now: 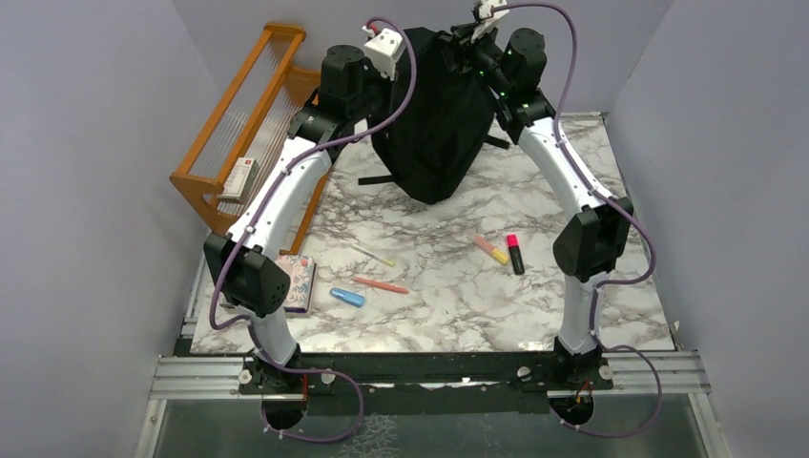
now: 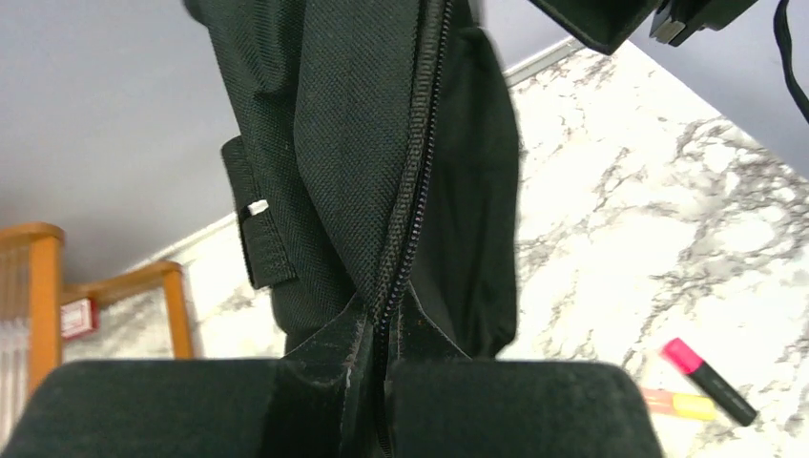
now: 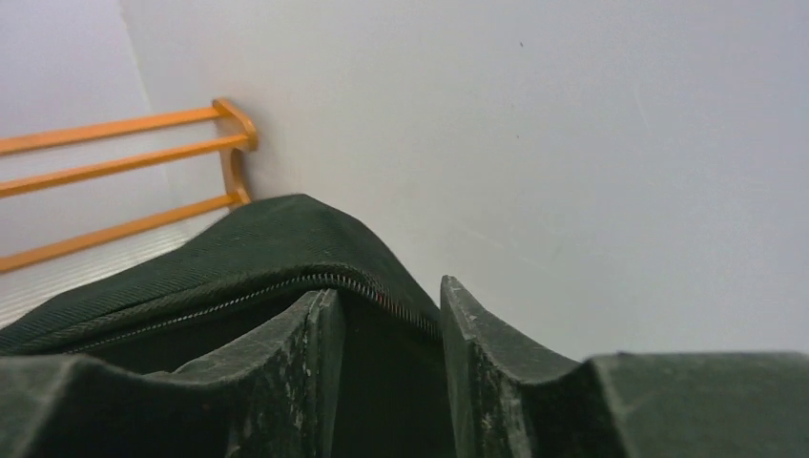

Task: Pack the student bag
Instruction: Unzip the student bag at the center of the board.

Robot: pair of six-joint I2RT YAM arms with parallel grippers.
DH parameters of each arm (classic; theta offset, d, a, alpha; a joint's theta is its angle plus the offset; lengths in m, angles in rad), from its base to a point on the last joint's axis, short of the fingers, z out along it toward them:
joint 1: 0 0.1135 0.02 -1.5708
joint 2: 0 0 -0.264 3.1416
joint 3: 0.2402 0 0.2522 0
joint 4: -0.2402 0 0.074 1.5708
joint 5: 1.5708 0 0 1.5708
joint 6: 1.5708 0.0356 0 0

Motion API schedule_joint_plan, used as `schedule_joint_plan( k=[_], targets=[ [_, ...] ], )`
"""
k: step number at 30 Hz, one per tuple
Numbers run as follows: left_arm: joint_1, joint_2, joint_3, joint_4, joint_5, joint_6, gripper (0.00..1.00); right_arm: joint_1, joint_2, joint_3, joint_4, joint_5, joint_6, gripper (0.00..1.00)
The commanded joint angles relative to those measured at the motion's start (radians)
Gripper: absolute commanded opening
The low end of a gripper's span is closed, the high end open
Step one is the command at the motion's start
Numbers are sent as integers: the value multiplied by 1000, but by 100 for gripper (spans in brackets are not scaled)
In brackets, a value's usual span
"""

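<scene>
The student bag [image 1: 434,124] is a black fabric backpack hanging above the back of the marble table, its lower end close to the tabletop. In the left wrist view the bag [image 2: 372,143] hangs below my left gripper [image 2: 386,382], which is shut on the fabric beside the zip. In the right wrist view my right gripper [image 3: 389,291] stands open. Its jaws are apart at the bag's upper zipped edge [image 3: 238,258], and dark fabric fills the gap between them.
A wooden rack [image 1: 250,124] holding a small box [image 1: 239,177] stands at the back left. On the table lie a pink highlighter [image 1: 515,254], a yellow-orange highlighter [image 1: 491,249], an orange pen [image 1: 380,284], a pale pen [image 1: 371,255], a blue item [image 1: 347,297] and a notebook [image 1: 298,283].
</scene>
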State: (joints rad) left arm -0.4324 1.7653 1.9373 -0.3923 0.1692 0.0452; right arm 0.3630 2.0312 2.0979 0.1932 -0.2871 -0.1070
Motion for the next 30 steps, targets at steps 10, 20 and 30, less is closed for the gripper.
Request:
schedule_joint_plan(
  k=[10,20,30],
  targets=[
    [16,3,-67,-60,56,-182,0,-16,-331,-452,-23,-82,186,51],
    [17,17,-49,-57,58,-193,0,-3,-470,-684,-141,-383,497,47],
    [17,29,-33,-67,51,-213,0,142,-512,-798,-157,-297,335,47]
  ],
)
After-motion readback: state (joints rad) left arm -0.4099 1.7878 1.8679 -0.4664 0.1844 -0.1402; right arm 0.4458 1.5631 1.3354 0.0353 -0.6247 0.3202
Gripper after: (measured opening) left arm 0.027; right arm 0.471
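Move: The student bag stands propped up: its middle lies about 5 cm to the right hand's left, level with it fore and aft and some 24 cm lower, while its zipped edge runs 3 cm beyond the already open right fingers. From the left hand, which still pinches the bag by the zip, its middle is roughly 8 cm ahead, 10 cm right and 17 cm down. The yellow highlighter lies 24 cm back, 12 cm right and 44 cm below the right hand. The left fingers keep their pinch beside the zip and lower that part of the bag about 6 cm, tipping slightly down, then hold there. The right hand, fingers staying half open, leaves the zipped edge and draws back some 20 cm and down about 15 cm towards the near, lower part of the bag, tipping well down and turning counter-clockwise, still travelling at the end. ##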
